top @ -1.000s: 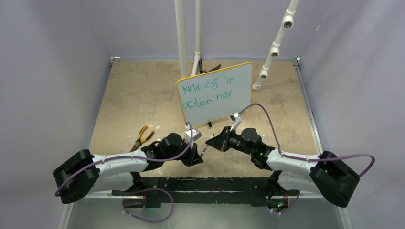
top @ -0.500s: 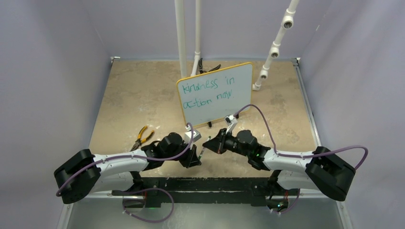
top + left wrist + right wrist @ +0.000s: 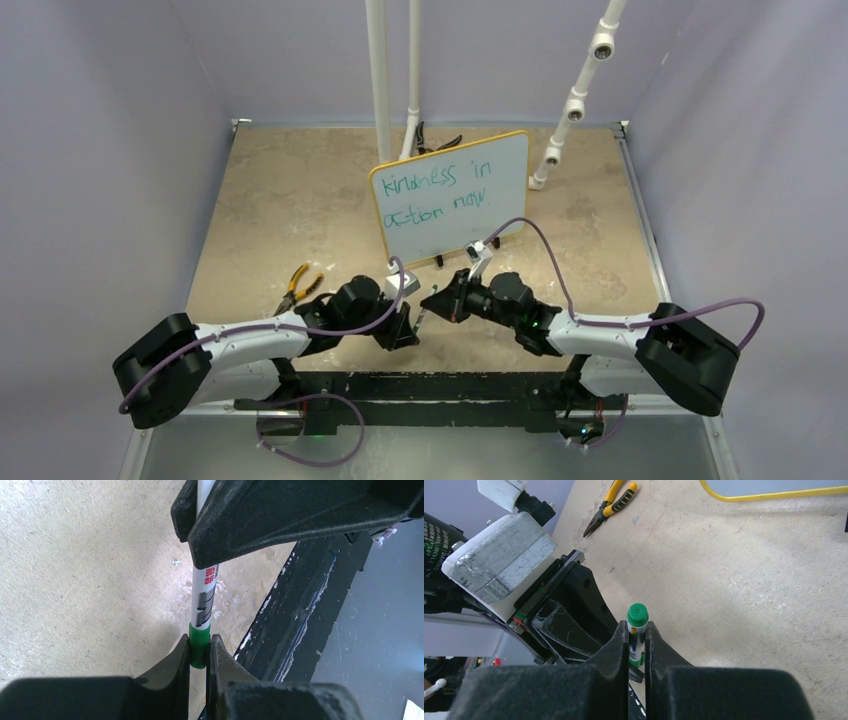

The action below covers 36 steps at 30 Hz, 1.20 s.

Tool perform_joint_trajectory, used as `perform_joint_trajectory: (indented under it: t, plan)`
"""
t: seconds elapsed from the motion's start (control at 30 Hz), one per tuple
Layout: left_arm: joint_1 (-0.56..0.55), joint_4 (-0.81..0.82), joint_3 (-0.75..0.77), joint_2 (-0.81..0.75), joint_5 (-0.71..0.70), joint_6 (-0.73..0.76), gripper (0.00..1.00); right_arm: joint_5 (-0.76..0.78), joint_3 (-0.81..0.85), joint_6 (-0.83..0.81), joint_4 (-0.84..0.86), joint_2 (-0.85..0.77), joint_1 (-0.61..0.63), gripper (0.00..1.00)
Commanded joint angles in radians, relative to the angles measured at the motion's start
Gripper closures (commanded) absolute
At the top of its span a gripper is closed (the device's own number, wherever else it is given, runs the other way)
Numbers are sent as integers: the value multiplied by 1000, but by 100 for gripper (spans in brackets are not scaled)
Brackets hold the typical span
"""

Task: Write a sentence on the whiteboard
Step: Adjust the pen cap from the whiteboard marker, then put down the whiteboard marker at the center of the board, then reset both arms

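The whiteboard (image 3: pixel 500 215), white with a yellow-orange frame, stands tilted at mid-table. The sentence (image 3: pixel 438 190) on it is teal handwriting, "kindness in action now". A white marker pen (image 3: pixel 421 318) with green ends spans between both grippers near the table's front edge. My left gripper (image 3: pixel 408 328) is shut on the pen's green end (image 3: pixel 199 647), fingers pinching it from both sides. My right gripper (image 3: pixel 433 301) is shut on the pen's printed barrel (image 3: pixel 636 640), just below its other green end (image 3: pixel 637 615). The right gripper's black body (image 3: pixel 300 515) hides the upper pen in the left wrist view.
Yellow-handled pliers (image 3: pixel 297 283) lie on the table just beyond the left forearm. Dark pliers (image 3: pixel 436 144) lie behind the board. White pipes (image 3: pixel 380 80) and a jointed pipe (image 3: pixel 575 100) rise at the back. A black rail (image 3: pixel 300 615) borders the table's near edge.
The right arm has slid left, bringing its gripper closer to the left gripper. The left arm has barely moved, and both grips stay shut.
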Motion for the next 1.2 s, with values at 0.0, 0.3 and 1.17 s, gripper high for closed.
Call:
perform_joint_trajectory:
  t: [0.0,0.3,1.17]
  plan:
    - [68,377,111,-47,-155,-3,100,-217,-8,-3,-328,1,106,100]
    - [73,135,101,-115,-299,-32,80,115,89,139,-572,-162,100,100]
    - [371,-320,226,-272,-498,-64,27,322,177,-17,-818,-298,-243,12]
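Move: Between the two hands slants the capped marker: the left still grips its green cap, the right the barrel near the tail. Its middle is about 3 cm ahead, 1 cm right and 3 cm above the left hand, and some 2 cm back, 1 cm left and 3 cm below the right. The whiteboard's lower left corner lies about 14 cm ahead, 5 cm left and 3 cm below the left hand; the pliers 9 cm ahead, 27 cm left, 4 cm below. Letting go of the cap, the left hand opens wide and draws off about 13 cm forward, 10 cm left and 8 cm up, turning some 40 degrees counter-clockwise. The right first lifts 2 cm with the marker still gripped, then sinks about 6 cm while going 10 cm right and 4 cm forward, tipping down and turning clockwise; only late in the sinking do its fingers open and release the marker. ##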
